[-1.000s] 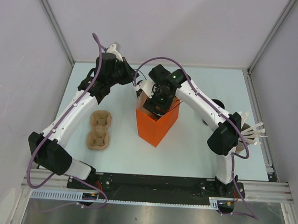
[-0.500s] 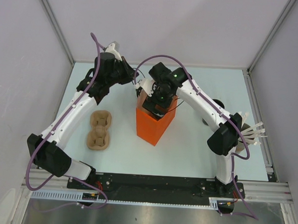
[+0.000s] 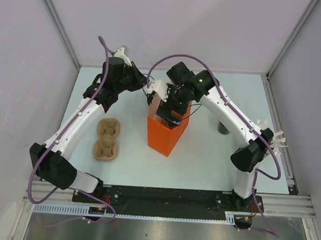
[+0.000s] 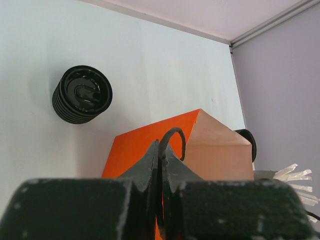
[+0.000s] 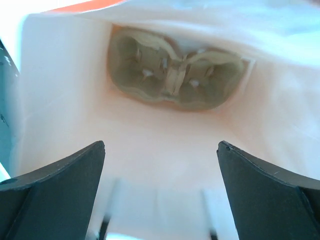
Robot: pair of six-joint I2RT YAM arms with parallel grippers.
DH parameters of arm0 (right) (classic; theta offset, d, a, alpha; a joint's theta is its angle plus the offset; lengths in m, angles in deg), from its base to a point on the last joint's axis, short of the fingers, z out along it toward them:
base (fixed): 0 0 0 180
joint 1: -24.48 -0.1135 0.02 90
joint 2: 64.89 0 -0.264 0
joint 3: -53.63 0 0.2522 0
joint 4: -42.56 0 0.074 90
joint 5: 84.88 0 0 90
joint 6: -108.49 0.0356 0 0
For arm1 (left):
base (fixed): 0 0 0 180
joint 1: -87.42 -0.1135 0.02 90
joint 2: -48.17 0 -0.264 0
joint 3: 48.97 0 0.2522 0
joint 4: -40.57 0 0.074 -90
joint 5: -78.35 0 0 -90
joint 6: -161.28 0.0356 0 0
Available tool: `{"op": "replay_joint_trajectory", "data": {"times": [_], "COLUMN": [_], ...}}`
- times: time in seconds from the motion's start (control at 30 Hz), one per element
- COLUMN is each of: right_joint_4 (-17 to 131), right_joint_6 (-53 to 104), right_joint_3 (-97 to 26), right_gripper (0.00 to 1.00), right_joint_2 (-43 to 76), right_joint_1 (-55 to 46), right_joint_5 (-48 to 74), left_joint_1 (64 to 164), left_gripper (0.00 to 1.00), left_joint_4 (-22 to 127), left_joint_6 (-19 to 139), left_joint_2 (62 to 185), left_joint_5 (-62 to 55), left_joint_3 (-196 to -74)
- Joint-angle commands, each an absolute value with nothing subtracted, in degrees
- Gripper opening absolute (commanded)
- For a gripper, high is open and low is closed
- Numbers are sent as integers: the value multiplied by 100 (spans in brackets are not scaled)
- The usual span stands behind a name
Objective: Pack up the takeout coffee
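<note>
One takeout coffee, a black ribbed cup with a black lid, stands on the table beyond the orange paper bag; a second black cup peeks out behind the bag's right side. My left gripper is shut on the bag's black handle loop, at the bag's far-left rim from above. My right gripper hangs open and empty in the bag's mouth. Below it a brown pulp cup tray lies on the bag's bottom. A dark cup also shows right of the bag.
Another brown pulp tray lies on the table left of the bag. White sticks poke out behind my right arm's elbow at the right edge. Grey walls close in the table on three sides.
My right gripper has opened and drawn up and back over the bag's mouth. Its elbow has swung right, uncovering the cup. The bag stands a little straighter. The left arm holds still.
</note>
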State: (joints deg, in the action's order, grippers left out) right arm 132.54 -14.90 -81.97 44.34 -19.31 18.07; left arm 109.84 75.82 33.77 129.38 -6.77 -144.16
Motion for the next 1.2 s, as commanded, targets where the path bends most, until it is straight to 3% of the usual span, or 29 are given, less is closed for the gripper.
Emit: {"op": "replay_joint_trajectory", "data": {"times": [0.0, 0.17, 0.47, 0.63, 0.97, 1.07, 1.17], "right_joint_4": [13095, 12558, 12837, 12549, 11952, 11697, 11582], "right_joint_6": [-1790, -1702, -2298, -2976, -3249, -3258, -3267], "right_joint_3": [-8652, -8757, -8749, -7451, -6675, -6569, -6577], "right_gripper": [100, 100, 100, 100, 100, 98, 89], "right_joint_2": [3778, 3522, 2864, 2029, 1500, 1553, 1650], "right_joint_1": [-1955, -1937, -1753, -1718, -1647, -1621, -1542], "right_joint_5": [2112, 1840, 1768, 1821, 1857, 1839, 1944], "left_joint_1": [10966, 10966, 10966, 10975, 11194, 11326, 11423], "left_gripper": [6, 5, 7, 12, 9, 8, 7], "left_joint_4": [7366, 7322, 7366, 7410, 7533, 7595, 7683], "left_joint_6": [3349, 3367, 3577, 3946, 4685, 4799, 4887], "left_joint_2": [12753, 12718, 12683, 12674, 12657, 12683, 12735], "left_joint_5": [-682, -664, -550, -620, -779, -822, -866], "left_joint_3": [-14412, -14368, -14491, -14588, -14667, -14737, -14869]}}
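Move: The bag's near handle, which stands out from its right side, lies about 8 cm to the right of the right hand, 3 cm ahead and 3 cm higher; that hand is open in the bag's mouth. The cup carrier is some 15 cm below it and 3 cm left, level fore and aft. The black cup stands roughly 22 cm right, 4 cm ahead, 18 cm lower. From the left hand, the near handle lies about 16 cm right, 8 cm back and 5 cm lower. The right hand leaves the cup carrier behind and lifts straight up out of the bag's mouth by about 12 cm with its fingers staying wide open, then swings over the rim some 6 cm to the right and 4 cm back to the bag's right side, easing slightly forward at the end as the wrist tips the fingers outward, away from the base, by nearly 30 degrees. The left hand keeps its pinch on the far handle, rolling about 10 degrees with its left side rising and shifting roughly a centimetre right and back late on. ##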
